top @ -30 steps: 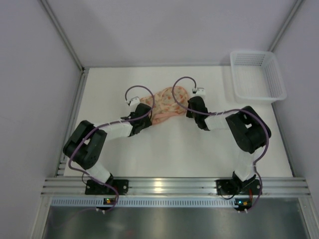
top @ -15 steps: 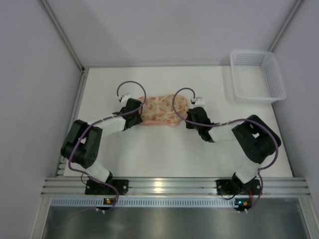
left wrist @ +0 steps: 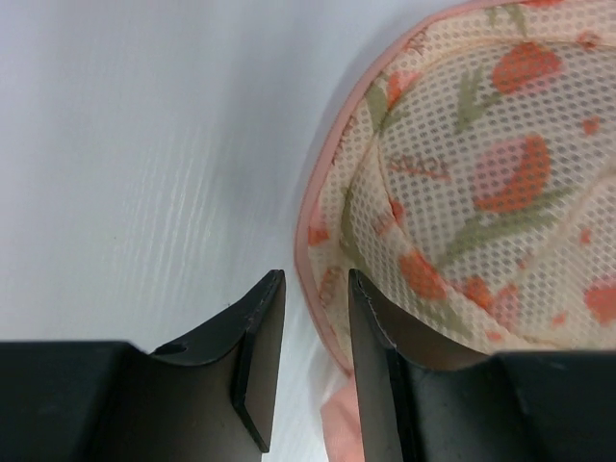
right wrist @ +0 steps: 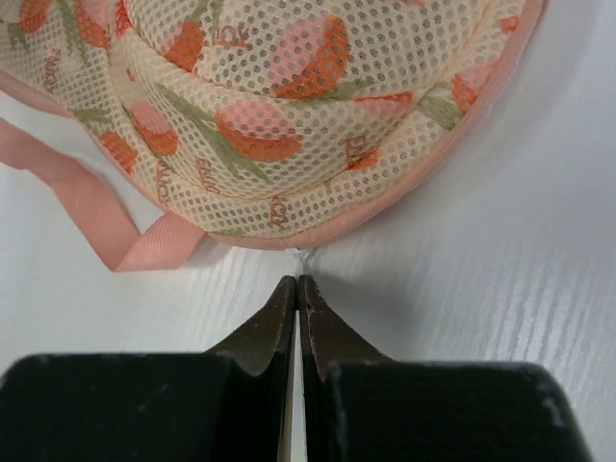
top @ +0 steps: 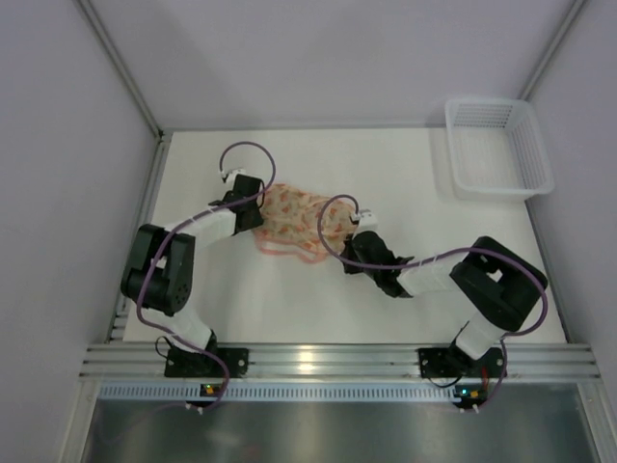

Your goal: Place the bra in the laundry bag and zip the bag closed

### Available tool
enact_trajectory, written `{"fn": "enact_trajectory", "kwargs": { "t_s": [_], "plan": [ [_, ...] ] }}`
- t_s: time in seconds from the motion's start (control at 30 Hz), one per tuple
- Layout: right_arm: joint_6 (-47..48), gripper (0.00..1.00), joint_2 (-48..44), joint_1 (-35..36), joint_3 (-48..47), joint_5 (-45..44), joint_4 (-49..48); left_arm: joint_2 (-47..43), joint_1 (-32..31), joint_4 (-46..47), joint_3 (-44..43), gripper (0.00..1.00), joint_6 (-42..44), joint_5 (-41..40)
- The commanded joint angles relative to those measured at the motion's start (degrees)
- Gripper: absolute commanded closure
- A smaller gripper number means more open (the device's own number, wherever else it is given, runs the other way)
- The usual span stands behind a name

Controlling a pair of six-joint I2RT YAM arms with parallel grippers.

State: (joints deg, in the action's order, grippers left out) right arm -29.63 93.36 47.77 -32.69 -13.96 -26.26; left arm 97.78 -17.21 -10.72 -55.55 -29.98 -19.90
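Note:
The laundry bag (top: 297, 214) lies on the white table, a rounded mesh pouch with orange-pink flowers and a pink rim. My left gripper (top: 258, 214) is at its left edge. In the left wrist view (left wrist: 316, 289) the jaws stand narrowly apart, with the bag's (left wrist: 462, 173) pink rim showing between them. My right gripper (top: 341, 243) is at the bag's near right edge. In the right wrist view (right wrist: 296, 281) it is shut on a small white zipper pull (right wrist: 302, 256) at the bag's (right wrist: 289, 96) rim. A pink strap loop (right wrist: 96, 207) lies to the left. No bra is in view.
A white plastic mesh basket (top: 498, 147) stands at the back right corner. Grey walls close in the table on the left, back and right. A metal rail (top: 318, 362) runs along the near edge.
The bag has shifted left and toward the near edge. My left gripper has moved back and left with it. My right gripper has moved left and nearer along the bag's rim.

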Motion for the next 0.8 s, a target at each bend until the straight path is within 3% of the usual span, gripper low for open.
{"fn": "enact_trajectory", "kwargs": {
  "t_s": [0.0, 0.13, 0.23, 0.43, 0.77],
  "plan": [
    [-4.03, 1.00, 0.32, 1.89, -2.29, -0.99, 1.48, -8.11, -0.89, -1.58, -1.85, 0.61, 2.90, 1.62],
    [-7.19, 1.00, 3.49, 1.89, -4.75, 1.47, -1.07, -17.42, -4.75, -1.85, -0.18, 0.59, 1.95, 2.15],
    [-8.25, 1.00, 4.90, 2.68, -6.42, 1.39, -1.25, -19.29, -8.52, -1.85, 0.44, 0.59, -0.60, 2.50],
    [-10.71, 1.00, 4.99, 3.38, -6.78, -0.72, -2.48, -13.68, -18.37, 0.95, 1.75, 0.60, -7.54, -1.37],
    [-9.92, 1.00, 4.99, 3.47, -5.81, -2.48, -2.04, -6.29, -21.90, 7.38, 3.69, 0.61, -9.66, -0.40]
  ]
}}
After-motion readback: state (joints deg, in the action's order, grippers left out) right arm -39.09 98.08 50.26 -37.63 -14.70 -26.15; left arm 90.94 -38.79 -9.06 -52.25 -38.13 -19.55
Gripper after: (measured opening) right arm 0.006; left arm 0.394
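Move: Right fingers are shut on the zip pull at the laundry bag's near rim; the bag's middle lies about 9 cm ahead and 11 cm left of that hand. From the left hand, low over the bag's left rim, the zip pull it heads for is about 23 cm right, 7 cm back and 2 cm lower. The strap loop lies some 8 cm right and 8 cm back of the left hand, the bag's middle about 13 cm straight right. Up, rightward and down again in one hop, the left hand leaves the bag's left end with fingers still part open, clears about 12 cm, and comes down by the near rim beside the strap, 14 cm right and 6 cm nearer the base, turning some 15 degrees clockwise. The right hand, keeping its pinch on the zip pull, shifts about 3.5 cm left while its wrist rolls slightly. ##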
